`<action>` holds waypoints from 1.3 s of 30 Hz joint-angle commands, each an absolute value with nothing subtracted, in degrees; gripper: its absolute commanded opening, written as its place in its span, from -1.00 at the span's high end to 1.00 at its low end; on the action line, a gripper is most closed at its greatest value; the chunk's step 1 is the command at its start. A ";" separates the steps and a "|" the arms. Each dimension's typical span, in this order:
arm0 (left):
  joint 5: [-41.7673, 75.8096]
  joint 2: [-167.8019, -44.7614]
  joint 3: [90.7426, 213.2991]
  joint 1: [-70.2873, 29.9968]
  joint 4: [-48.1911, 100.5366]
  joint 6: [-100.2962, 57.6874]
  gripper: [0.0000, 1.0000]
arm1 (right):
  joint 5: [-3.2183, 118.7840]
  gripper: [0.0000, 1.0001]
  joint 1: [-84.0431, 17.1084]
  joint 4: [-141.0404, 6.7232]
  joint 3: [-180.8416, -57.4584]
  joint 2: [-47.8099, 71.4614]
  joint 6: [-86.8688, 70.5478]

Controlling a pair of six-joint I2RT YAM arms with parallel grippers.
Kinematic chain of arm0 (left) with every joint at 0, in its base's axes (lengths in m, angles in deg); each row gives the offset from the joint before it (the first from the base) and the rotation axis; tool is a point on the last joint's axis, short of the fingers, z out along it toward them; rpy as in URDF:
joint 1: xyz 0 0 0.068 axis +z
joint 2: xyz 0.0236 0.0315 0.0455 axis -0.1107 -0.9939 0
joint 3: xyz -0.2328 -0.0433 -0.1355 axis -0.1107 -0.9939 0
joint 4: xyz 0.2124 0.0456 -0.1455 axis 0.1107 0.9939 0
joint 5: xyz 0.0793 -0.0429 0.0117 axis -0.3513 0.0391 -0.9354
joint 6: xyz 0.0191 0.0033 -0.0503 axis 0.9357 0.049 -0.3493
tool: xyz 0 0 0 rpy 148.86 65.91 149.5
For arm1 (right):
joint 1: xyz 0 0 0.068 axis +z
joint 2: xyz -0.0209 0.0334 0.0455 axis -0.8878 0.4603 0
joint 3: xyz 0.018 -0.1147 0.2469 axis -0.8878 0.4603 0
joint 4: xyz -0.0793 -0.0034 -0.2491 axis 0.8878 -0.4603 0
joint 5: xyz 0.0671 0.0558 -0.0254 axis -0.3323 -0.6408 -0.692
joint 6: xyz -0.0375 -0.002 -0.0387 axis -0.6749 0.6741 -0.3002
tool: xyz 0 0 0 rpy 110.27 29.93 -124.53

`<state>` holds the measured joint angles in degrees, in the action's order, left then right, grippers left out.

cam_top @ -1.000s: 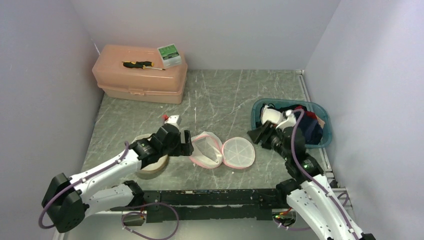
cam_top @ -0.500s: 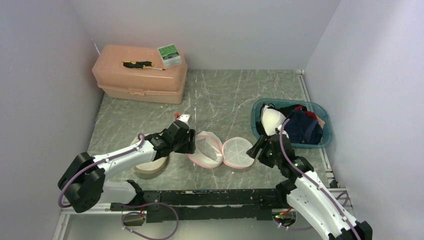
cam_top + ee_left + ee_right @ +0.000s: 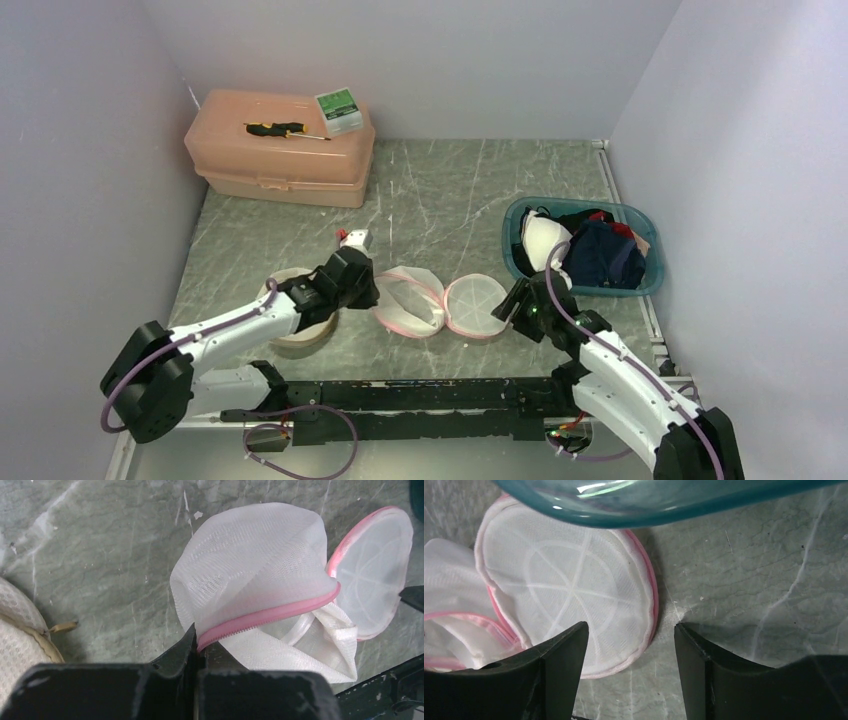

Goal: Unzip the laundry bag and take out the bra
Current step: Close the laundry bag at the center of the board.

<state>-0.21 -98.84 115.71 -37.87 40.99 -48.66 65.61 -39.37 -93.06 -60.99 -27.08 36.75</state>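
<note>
The white mesh laundry bag (image 3: 408, 300) with a pink zipper lies unzipped at mid-table, its round lid (image 3: 476, 305) folded out flat to the right. My left gripper (image 3: 372, 297) is shut on the bag's pink zipper rim (image 3: 265, 617) at its left end. My right gripper (image 3: 515, 300) hovers low at the lid's right edge, open and holding nothing. In the right wrist view the lid (image 3: 569, 585) lies partly between the fingers (image 3: 566, 655). A round beige mesh bag (image 3: 300, 325) rests on the table under my left arm.
A teal basket (image 3: 508, 245) of dark clothes and a white piece stands at the right, close behind my right gripper. A peach toolbox (image 3: 280, 150) sits at the back left, with a screwdriver (image 3: 275, 129) and a green box (image 3: 338, 110) on top.
My left gripper has shut on the bag's zipper rim. My right gripper has come down from the basket to the lid's right edge.
</note>
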 commanded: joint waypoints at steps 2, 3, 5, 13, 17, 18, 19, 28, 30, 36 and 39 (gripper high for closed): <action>-2.33 -94.08 112.95 -37.76 40.52 -53.50 0.95 | 67.27 -0.32 -39.08 -87.10 -59.36 -24.28 41.97; -2.46 -93.47 112.31 -37.78 40.72 -54.37 0.95 | 67.04 -0.31 -39.07 -86.22 -58.84 -24.05 42.62; -2.14 -92.50 110.99 -37.77 40.21 -56.16 0.95 | 66.37 -0.26 -39.07 -84.37 -57.98 -23.26 43.26; 0.82 -92.08 107.90 -37.74 37.24 -60.46 0.95 | 65.64 0.58 -39.00 -78.42 -57.23 -17.33 43.07; 1.31 -92.21 109.13 -37.80 38.65 -60.23 0.95 | 66.59 1.00 -38.92 -79.42 -58.35 -18.82 41.20; 1.45 -92.00 109.34 -37.77 38.91 -60.19 0.95 | 67.12 1.00 -38.95 -80.35 -59.05 -19.60 40.49; 1.38 -91.64 109.59 -37.77 39.11 -60.22 0.95 | 67.62 1.00 -38.90 -81.77 -60.19 -20.72 39.76; -0.60 -88.62 111.69 -37.72 39.33 -60.96 0.95 | 65.75 1.00 -38.71 -90.39 -78.67 -26.33 20.47; -2.41 -88.23 115.53 -37.76 42.44 -59.26 0.95 | 62.67 1.00 -38.57 -92.93 -85.05 -26.55 16.08; -1.88 -89.57 129.81 -37.74 47.87 -55.54 0.95 | 60.22 1.00 -38.24 -98.73 -103.70 -25.21 10.86; -1.45 -91.91 135.69 -37.75 52.54 -54.91 0.95 | 60.57 1.00 -38.12 -97.93 -106.86 -25.60 10.78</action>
<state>-1.20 -90.12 128.78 -37.85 47.72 -57.23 61.65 -38.43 -95.93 -102.50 -25.09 14.43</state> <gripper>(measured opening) 0.034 0.010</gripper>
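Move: The right hand hovers open, low over the right rim of the laundry bag's mesh lid: the pinch spot is some 2 cm ahead, 1 cm left and 2 cm below, the lid's middle about 6 cm left and 2 cm ahead. The open bag's middle lies roughly 18 cm left and 2 cm ahead; the basket about 16 cm right and 14 cm ahead. From the left hand, already shut on the bag's rim, the lid's middle is some 20 cm right, 1 cm back and 6 cm below. The right hand eases about 2 cm down and forward with a little left, shuts fully on the lid's right rim and pinches it, then sweeps up some 30 cm, drifting about 5 cm forward, while its fingers tip up by roughly 40 degrees. Keeping its pinch on the bag's rim, the left hand first draws back a couple of centimetres, leftward and down, then rises quickly by nearly 15 cm with some forward and right, its left side rolling down. ##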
